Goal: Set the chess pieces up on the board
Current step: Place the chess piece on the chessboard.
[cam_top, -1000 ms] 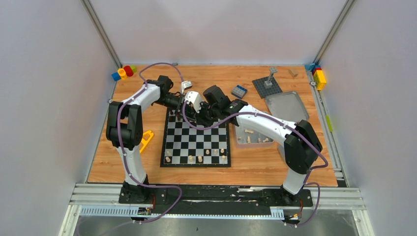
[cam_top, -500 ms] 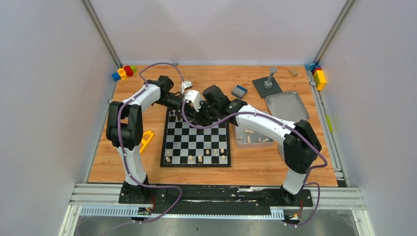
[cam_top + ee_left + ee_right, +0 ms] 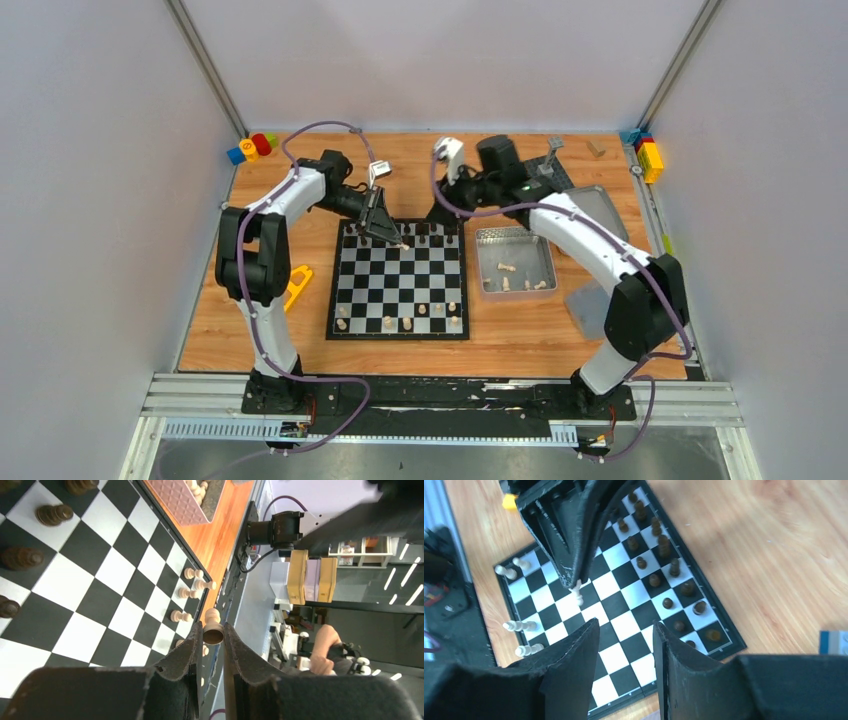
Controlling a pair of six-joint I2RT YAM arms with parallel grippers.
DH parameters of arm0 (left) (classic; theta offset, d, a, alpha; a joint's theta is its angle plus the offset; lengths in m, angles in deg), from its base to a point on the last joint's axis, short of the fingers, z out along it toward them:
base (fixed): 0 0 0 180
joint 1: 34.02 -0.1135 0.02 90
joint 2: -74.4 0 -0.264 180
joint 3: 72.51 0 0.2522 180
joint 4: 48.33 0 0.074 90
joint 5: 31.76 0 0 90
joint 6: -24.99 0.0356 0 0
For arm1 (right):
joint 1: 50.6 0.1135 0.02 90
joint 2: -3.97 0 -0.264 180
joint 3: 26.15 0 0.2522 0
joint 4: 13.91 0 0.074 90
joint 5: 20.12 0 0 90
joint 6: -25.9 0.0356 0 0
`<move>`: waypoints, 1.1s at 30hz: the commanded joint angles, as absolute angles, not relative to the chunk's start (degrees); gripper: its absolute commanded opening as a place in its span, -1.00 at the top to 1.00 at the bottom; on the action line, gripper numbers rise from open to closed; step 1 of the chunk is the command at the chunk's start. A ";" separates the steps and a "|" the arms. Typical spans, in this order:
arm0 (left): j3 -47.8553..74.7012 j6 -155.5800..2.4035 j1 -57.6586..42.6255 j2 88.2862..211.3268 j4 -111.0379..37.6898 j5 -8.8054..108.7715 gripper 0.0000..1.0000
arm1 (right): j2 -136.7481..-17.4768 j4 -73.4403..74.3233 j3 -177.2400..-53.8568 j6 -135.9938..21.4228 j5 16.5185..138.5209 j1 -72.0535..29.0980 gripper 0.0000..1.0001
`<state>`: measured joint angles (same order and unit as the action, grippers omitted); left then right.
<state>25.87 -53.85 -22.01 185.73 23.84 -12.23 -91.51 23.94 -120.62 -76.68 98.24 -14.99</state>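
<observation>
The board (image 3: 398, 283) lies mid-table. Dark chess pieces (image 3: 425, 240) stand along its far rows, and pale chess pieces (image 3: 406, 323) stand near its front edge. My left gripper (image 3: 393, 236) hangs over the board's far part, shut on a pale pawn (image 3: 213, 629) whose round base faces the wrist camera. From the right wrist the same pawn (image 3: 577, 593) shows at the tips of the left fingers (image 3: 574, 555). My right gripper (image 3: 624, 630) is open and empty, raised over the board's far right edge (image 3: 440, 212).
A pale pink plastic box with loose pale pieces sits right of the board. Its grey lid (image 3: 600, 203), a studded grey plate (image 3: 540, 178) and toy bricks (image 3: 250, 148) lie at the back. A yellow tool (image 3: 298, 285) lies left of the board.
My right arm has drawn back from the left gripper toward the back right, and its jaws have opened. The left gripper now shows with the pale pawn in it.
</observation>
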 commanded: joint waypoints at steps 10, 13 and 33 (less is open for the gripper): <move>13.65 -90.87 -22.15 166.72 -33.79 -15.73 1.00 | -88.03 14.87 -120.42 -55.39 130.89 -27.37 0.03; 10.67 -100.79 -21.88 164.85 -45.25 -14.37 1.00 | -89.39 10.80 -119.51 -50.54 134.82 -27.56 0.00; 2.26 -118.08 -18.80 163.96 -72.44 -11.46 1.00 | -95.02 -2.47 -120.60 -37.49 141.94 -27.49 0.11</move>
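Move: In the left hand's closed fingers is the white chess piece, already held. The right gripper's open fingers are about 5 cm to the left hand's right, 4 cm ahead and 4 cm higher. From the right hand, the white piece lies some 5 cm left, 4 cm back and 4 cm below. The nearest dark pawn stands around 8 cm ahead of the left hand, level sideways and 12 cm below; the metal box is about 21 cm to its right, 2 cm ahead and 13 cm below. Lifting the white piece some 13 cm clear of the board, the left hand also drifts right, keeps its grip and levels its fingers towards the right gripper. The right hand rises about 8 cm, first swinging right and slightly forward, then curving back left and towards its base; it rolls its open fingers up to level, some 40 degrees in all, to face the piece at close range without closing. ##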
